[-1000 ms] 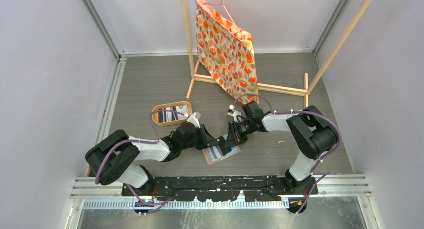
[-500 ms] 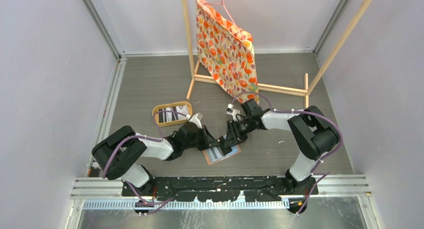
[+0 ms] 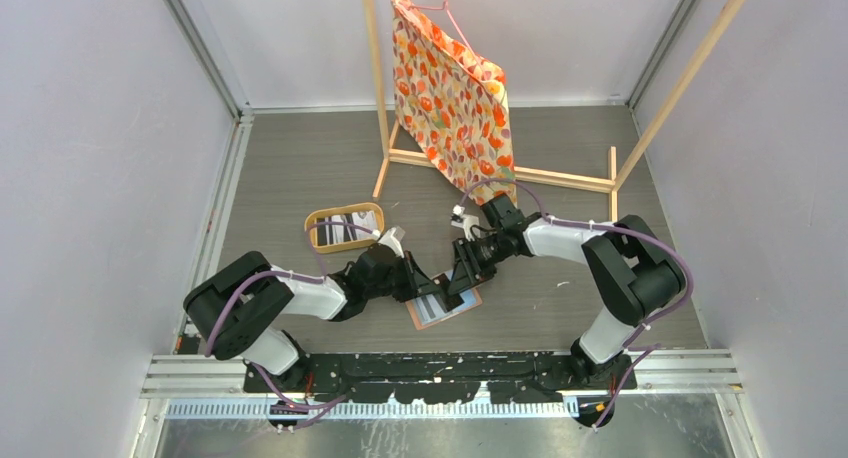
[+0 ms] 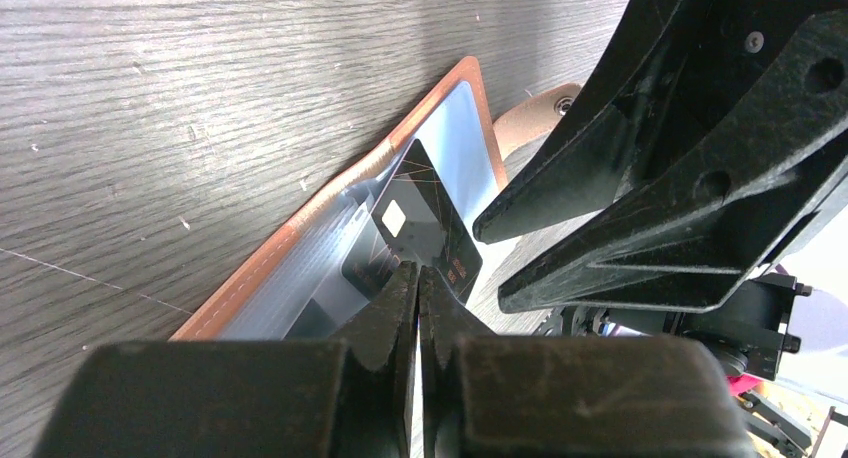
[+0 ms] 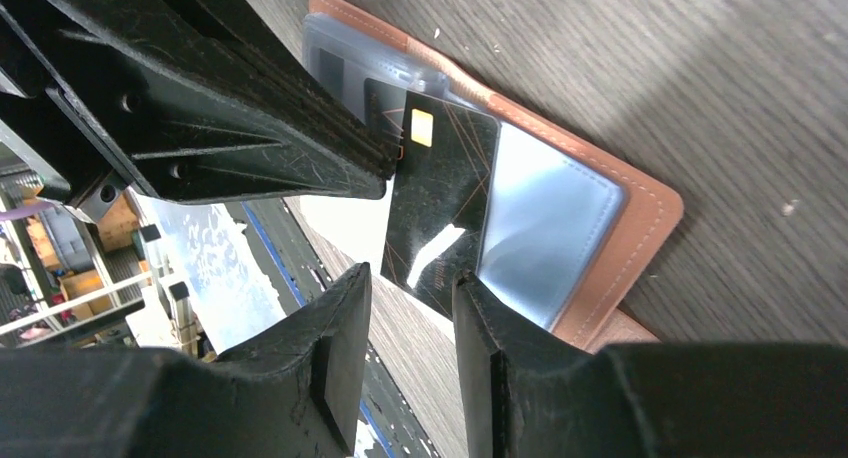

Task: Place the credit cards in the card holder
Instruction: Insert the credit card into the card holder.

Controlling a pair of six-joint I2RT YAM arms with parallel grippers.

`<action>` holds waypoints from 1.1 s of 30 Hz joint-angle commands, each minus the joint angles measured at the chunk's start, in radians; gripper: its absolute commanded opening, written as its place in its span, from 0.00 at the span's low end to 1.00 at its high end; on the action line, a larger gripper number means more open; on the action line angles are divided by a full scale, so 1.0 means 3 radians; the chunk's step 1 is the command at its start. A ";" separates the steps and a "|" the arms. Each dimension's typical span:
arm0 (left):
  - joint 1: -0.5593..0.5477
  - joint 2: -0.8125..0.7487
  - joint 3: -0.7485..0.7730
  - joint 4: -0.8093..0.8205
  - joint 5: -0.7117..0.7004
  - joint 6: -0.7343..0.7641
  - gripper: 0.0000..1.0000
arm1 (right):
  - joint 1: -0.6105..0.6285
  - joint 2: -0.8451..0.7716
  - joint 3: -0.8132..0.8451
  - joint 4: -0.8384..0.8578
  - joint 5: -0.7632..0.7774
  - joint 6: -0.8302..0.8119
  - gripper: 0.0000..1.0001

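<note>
The card holder [image 3: 447, 311] [image 4: 300, 240] [image 5: 640, 218] lies open on the table, salmon-brown outside with grey-blue slots inside. A black credit card [image 4: 425, 213] [image 5: 440, 198] with a gold chip rests slanted over its slots, one end under a clear sleeve. My left gripper [image 3: 428, 283] [image 4: 418, 271] is shut on that card's near edge. From the other side my right gripper [image 3: 458, 282] [image 5: 412, 278] stands open, its fingers straddling the card's free end without pressing it. More credit cards [image 3: 350, 233] lie in the oval tray.
The oval yellow-rimmed wooden tray [image 3: 312, 228] sits left of the grippers. Behind them stands a wooden rack [image 3: 560, 178] with a floral bag [image 3: 450, 98] hanging from it. Grey walls close in both sides.
My right gripper's jaws have spread apart off the black card. My left gripper's jaws have closed, and the left arm has shifted slightly right.
</note>
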 commanded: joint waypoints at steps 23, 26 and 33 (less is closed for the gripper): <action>-0.0008 -0.1265 -0.0282 -0.1070 -0.0137 0.0073 0.29 | 0.0058 0.0077 0.0279 -0.0254 0.0208 -0.0045 0.40; -0.0010 -0.1443 -0.0347 -0.1247 -0.0098 0.0030 0.36 | 0.0063 0.0121 0.0307 -0.0284 0.0230 -0.0038 0.40; -0.0010 -0.1496 -0.0368 -0.1288 -0.0077 -0.0005 0.48 | 0.0074 0.0149 0.0313 -0.0297 0.0275 -0.0011 0.39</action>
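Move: The left fingertips are down at the left edge of the black card, whose middle lies about 2 cm to the right and 1 cm below. The card holder's left half has its middle some 3 cm back, 2 cm left and 1 cm below; the card tray is about 13 cm ahead and 17 cm left. From the right hand, the card's middle is roughly 1 cm ahead, 1 cm left and 2 cm below. The nearly shut left fingertips lift off the black card at the pocket mouth, rising almost 5 cm, then swing left and back over the holder's left half and sink again by some 2.5 cm, ending about 5 cm left and 4 cm back while opening to about half. The right hand keeps its part-open fingers close at the card, tilting slightly and easing down about 1 cm. ##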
